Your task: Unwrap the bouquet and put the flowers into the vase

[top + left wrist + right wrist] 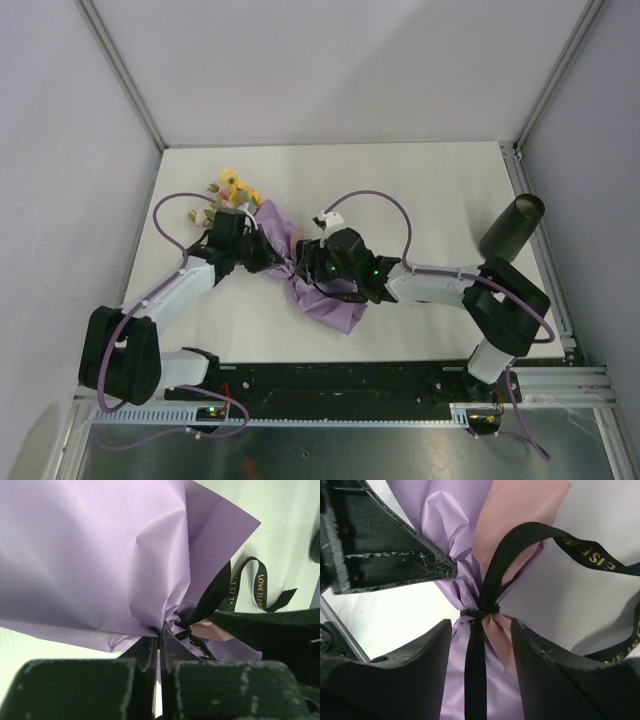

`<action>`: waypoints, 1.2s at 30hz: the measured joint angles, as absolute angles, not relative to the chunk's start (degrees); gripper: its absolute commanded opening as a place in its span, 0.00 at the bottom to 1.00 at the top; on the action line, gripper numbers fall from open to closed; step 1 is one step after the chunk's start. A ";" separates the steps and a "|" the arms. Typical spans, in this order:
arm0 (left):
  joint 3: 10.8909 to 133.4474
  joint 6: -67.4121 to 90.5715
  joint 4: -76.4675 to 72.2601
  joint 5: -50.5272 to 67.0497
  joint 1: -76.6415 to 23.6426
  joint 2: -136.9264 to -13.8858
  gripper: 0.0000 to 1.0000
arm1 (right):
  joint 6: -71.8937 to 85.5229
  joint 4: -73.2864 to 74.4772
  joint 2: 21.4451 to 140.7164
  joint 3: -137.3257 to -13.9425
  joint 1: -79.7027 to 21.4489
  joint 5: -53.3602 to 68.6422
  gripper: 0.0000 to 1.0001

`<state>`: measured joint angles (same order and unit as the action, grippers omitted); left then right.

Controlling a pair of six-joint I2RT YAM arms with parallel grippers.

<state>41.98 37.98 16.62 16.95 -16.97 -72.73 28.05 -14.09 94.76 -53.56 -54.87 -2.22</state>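
The bouquet (325,298) lies on its side on the white table, left of centre. Its flowers (232,188), yellow and pink, point to the far left. The lilac wrap (90,555) is pinched at its tied neck, and my left gripper (160,632) is shut on the paper there. A black ribbon (590,550) with gold lettering is knotted round the neck (480,612). My right gripper (481,630) is open, its jaws either side of the wrap just below the knot, touching nothing. The two grippers (268,255) (305,262) face each other closely. The dark vase (512,228) stands far right.
Grey walls and aluminium posts (120,70) close in the table (420,190) on three sides. A black rail (340,385) runs along the near edge between the arm bases. Purple cables (375,195) loop above both arms.
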 measured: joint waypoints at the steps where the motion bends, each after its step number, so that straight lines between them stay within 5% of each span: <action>1: 41.93 37.98 16.43 16.95 -17.21 -72.62 0.00 | 28.05 -14.15 95.72 -54.11 -54.85 -2.04 0.54; 12: 39.79 38.61 14.83 16.08 -17.89 -74.08 0.00 | 28.77 -14.59 104.31 -57.08 -57.04 -5.37 0.33; 36: 38.96 41.12 14.52 15.40 -19.00 -75.59 0.00 | 32.62 -16.21 101.78 -51.44 -62.19 -19.33 0.27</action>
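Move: The ribbon knot at the bouquet's waist lies about 5 cm below the right hand and 1 cm to its left. From that hand, the pink paper is roughly 6 cm ahead and 1 cm left, and the lower purple flare is 6 cm back and 8 cm right. The left hand already pinches the purple wrap; from it the knot is some 2 cm back, 4 cm right and 3 cm lower. The right hand sinks some 6 cm to the knot, half-closing around it, while the pinching left lowers 3 cm. ##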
